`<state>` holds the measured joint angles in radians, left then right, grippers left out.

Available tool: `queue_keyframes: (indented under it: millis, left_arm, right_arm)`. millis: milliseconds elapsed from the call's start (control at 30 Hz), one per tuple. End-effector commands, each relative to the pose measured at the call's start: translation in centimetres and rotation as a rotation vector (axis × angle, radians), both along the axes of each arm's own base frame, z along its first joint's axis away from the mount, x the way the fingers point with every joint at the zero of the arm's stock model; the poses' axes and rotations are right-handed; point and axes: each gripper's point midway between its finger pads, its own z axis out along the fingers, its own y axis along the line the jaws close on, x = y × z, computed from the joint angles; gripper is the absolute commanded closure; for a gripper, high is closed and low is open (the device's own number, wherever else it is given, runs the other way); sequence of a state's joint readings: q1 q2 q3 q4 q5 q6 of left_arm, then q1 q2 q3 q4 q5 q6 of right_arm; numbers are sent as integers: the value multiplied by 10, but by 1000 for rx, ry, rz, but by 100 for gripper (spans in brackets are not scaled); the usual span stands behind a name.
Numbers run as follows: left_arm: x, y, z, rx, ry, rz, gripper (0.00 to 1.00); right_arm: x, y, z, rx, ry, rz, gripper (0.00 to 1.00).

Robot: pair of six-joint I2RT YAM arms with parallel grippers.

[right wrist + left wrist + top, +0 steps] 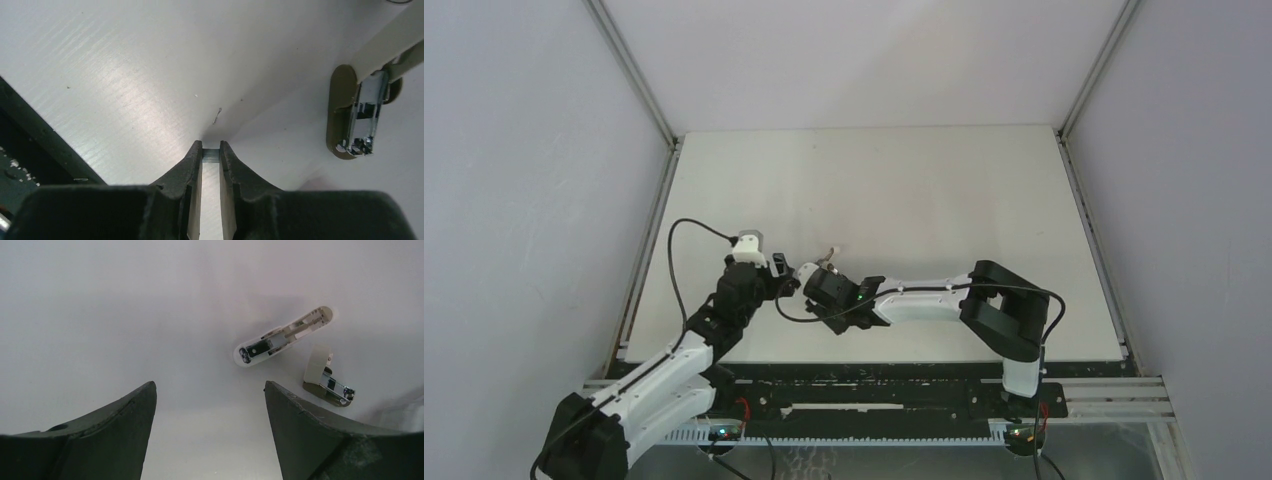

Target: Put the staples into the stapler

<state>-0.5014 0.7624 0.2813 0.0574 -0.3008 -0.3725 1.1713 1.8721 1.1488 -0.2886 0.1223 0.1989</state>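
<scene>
The stapler lies open on the white table. In the left wrist view its white cover (285, 337) lies inside up, and its base with the metal channel (327, 379) lies just right of it. The base also shows in the right wrist view (356, 117), at the right. From above, the stapler (808, 270) lies just beyond the right gripper. My right gripper (211, 151) is shut on the staples (211, 156), a small silvery strip pinched at the fingertips, left of the stapler base and just above the table. My left gripper (207, 390) is open and empty, short of the stapler.
A single loose staple (217, 116) lies on the table ahead of my right gripper. The table's dark near edge (30, 150) runs along the left of the right wrist view. White walls enclose the table (924, 190) on three sides.
</scene>
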Motion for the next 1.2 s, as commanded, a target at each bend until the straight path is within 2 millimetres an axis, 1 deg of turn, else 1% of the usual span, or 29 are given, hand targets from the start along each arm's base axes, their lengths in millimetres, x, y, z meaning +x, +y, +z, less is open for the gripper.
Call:
queue_keyframes:
  millis: [0, 33, 67, 100, 133, 200, 233, 300, 333, 367, 400, 433, 500, 600, 667, 833, 1033, 1167]
  left_arm:
    - [17, -30, 22, -68, -26, -98, 16]
    - [20, -35, 23, -72, -14, -111, 17]
    - [23, -39, 23, -73, -4, -120, 17]
    - [27, -42, 24, -70, 4, -128, 17]
    - [31, -45, 24, -67, 9, -141, 18]
    - [42, -42, 23, -60, 18, -131, 21]
    - [47, -43, 22, -55, 23, -143, 23]
    - [53, -52, 21, -43, 21, -218, 23]
    - [56, -57, 19, -24, 28, -259, 24]
    - [58, -62, 17, -2, 35, -300, 25]
    - [61, -65, 15, 20, 47, -331, 25]
    - [64, -69, 12, 38, 52, -356, 26]
    - [68, -75, 4, 64, 74, -406, 27]
    - [75, -83, -2, 94, 97, -459, 30]
    - [76, -84, -9, 115, 133, -473, 33]
    - [74, -85, -28, 131, 210, -501, 39]
    - [72, -95, -48, 109, 295, -539, 40]
    - [65, -98, -54, 87, 322, -555, 46]
  right_arm:
    - [15, 11, 56, 159, -51, -45, 87]
    - [16, 8, 65, 183, -57, -53, 87]
    - [17, 3, 67, 187, -57, -64, 87]
    - [19, -2, 76, 208, -64, -75, 87]
    - [21, -8, 80, 221, -65, -87, 87]
    - [28, -24, 86, 243, -66, -121, 87]
    - [30, -33, 89, 251, -69, -135, 87]
    - [35, -49, 91, 269, -72, -170, 87]
    - [35, -59, 89, 274, -65, -185, 87]
    - [39, -64, 94, 296, -70, -201, 87]
    - [39, -73, 91, 304, -64, -212, 87]
    - [41, -76, 96, 326, -65, -222, 87]
    - [41, -88, 96, 350, -60, -241, 87]
    - [42, -98, 102, 386, -64, -256, 87]
    - [42, -104, 107, 406, -69, -259, 87]
    - [44, -116, 111, 437, -70, -272, 86]
    - [44, -117, 113, 468, -64, -269, 86]
    - [43, -118, 113, 473, -65, -270, 86]
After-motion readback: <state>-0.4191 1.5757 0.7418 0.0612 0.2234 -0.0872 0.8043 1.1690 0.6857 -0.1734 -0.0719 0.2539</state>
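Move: The white open stapler lies about 7 cm ahead of the left hand, 9 cm to its right and 9 cm below; the dark-based stapler is roughly 3 cm ahead and 13 cm right, equally low. For the right hand, low over the table with a staple strip, the staple box lies about 3 cm ahead and 10 cm right. The open tray is 4 cm ahead and 16 cm right, the dark-based stapler 7 cm ahead and 4 cm right. Rightward and forward, after a first dip, the left hand reaches some 9 cm right and 6 cm out, then sinks onto the white stapler's near end, turning nearly 30 degrees clockwise, tipping down and narrowing its still-open fingers. Meanwhile the right hand keeps its staple strip pinched, rises about 10 cm and swings 12 cm right, clear of the staplers, to above the box and tray. ##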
